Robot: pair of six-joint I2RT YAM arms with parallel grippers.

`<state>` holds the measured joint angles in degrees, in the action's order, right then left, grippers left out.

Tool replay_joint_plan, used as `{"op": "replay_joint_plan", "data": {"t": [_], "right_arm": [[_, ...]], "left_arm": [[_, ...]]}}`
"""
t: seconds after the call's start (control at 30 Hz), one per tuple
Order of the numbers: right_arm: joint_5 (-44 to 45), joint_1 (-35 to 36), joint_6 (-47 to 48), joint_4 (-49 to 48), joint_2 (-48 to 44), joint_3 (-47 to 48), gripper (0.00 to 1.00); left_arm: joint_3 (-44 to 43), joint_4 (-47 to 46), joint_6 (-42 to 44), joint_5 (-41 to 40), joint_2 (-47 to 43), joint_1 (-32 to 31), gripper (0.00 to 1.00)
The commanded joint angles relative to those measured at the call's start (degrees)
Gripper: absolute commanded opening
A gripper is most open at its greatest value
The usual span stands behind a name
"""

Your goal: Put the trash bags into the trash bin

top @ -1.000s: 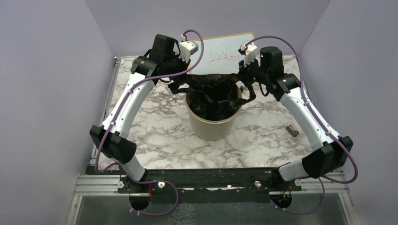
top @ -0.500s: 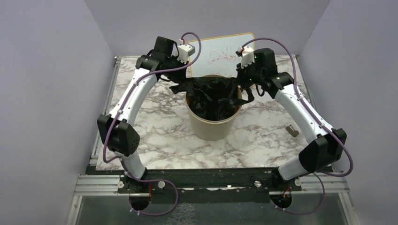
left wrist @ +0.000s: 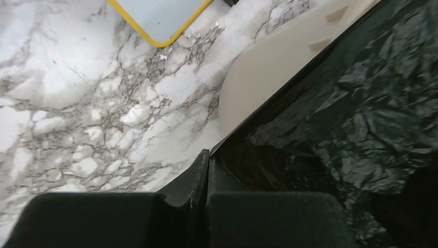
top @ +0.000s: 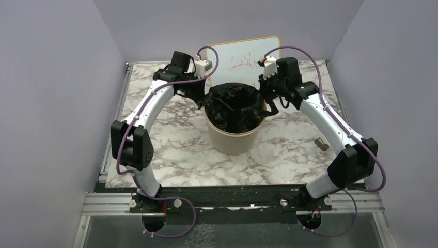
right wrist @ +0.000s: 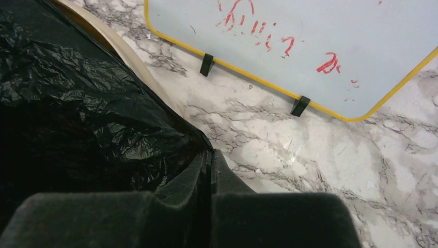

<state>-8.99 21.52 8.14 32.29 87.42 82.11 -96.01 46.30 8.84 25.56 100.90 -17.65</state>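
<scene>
The cream trash bin (top: pixel 232 139) stands mid-table with a glossy black trash bag (top: pixel 235 106) hanging inside it, its mouth spread across the rim. My left gripper (top: pixel 202 98) is at the bin's left rim, shut on the bag's edge. In the left wrist view the fingertips (left wrist: pixel 209 155) pinch the taut edge of the bag (left wrist: pixel 351 103) beside the bin's wall (left wrist: pixel 274 67). My right gripper (top: pixel 266 98) is at the right rim. In the right wrist view its fingertips (right wrist: pixel 210 154) hold the edge of the bag (right wrist: pixel 77 103) just outside the bin's rim (right wrist: pixel 119 41).
A white whiteboard (top: pixel 248 54) with red scribbles and a yellow edge leans behind the bin, close to both wrists (right wrist: pixel 310 41). A small grey object (top: pixel 321 144) lies on the marble table to the right. Purple walls close in on both sides.
Both grippers have come down from above the bin to its rim. The bag's mouth, earlier stretched above the bin, now sits around the opening.
</scene>
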Motion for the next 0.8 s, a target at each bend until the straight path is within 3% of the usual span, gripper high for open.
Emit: {"op": "replay_joint_plan", "data": {"t": [0.0,0.27,0.33,0.4,0.63,0.77], "right_arm": [[2.5,-1.0,-0.6,3.2,0.9,-2.4,0.06],[3.9,-1.1,-2.3,4.7,0.8,-2.3,0.16],[4.9,-1.1,-2.9,4.8,0.5,-1.8,0.19],[5.6,-1.2,-3.3,4.6,-0.1,-0.9,0.22],[11.1,-1.3,-4.9,4.7,-3.0,3.6,0.40],[17.3,-1.4,-7.8,2.9,-7.0,3.5,0.68]], "left_arm": [[4.5,-0.5,-2.3,-0.5,-2.6,2.0,0.00],[6.9,-1.8,-3.4,-0.6,-5.3,3.8,0.01],[6.1,-2.2,-3.7,1.2,-6.1,3.9,0.13],[5.1,-2.6,-4.0,2.1,-6.8,3.9,0.18],[2.8,-3.0,-4.9,-1.7,-9.9,4.1,0.61],[4.1,-3.7,-7.7,-9.1,-13.0,5.4,0.80]]}}
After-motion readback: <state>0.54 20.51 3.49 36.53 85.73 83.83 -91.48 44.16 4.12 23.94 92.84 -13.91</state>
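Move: The trash bag lines the bin, one side of its mouth still pinched in each hand. The trash bin's middle lies about 13 cm to the left hand's right, level with it and some 9 cm below. From the right hand that bin middle is roughly 12 cm to the left, 2 cm back and 12 cm down. The whiteboard's middle is about 19 cm ahead of the right hand, 9 cm to its left and 9 cm lower. The bag's mouth is drawn down outside the bin's rim, both hands sinking about 3 cm and edging outward from the bin. Then the fingers open, the left wide and the right about half, and let go of the plastic; the left rises some 6 cm, the right about 4 cm while moving farther right and turning about 10 degrees clockwise. ##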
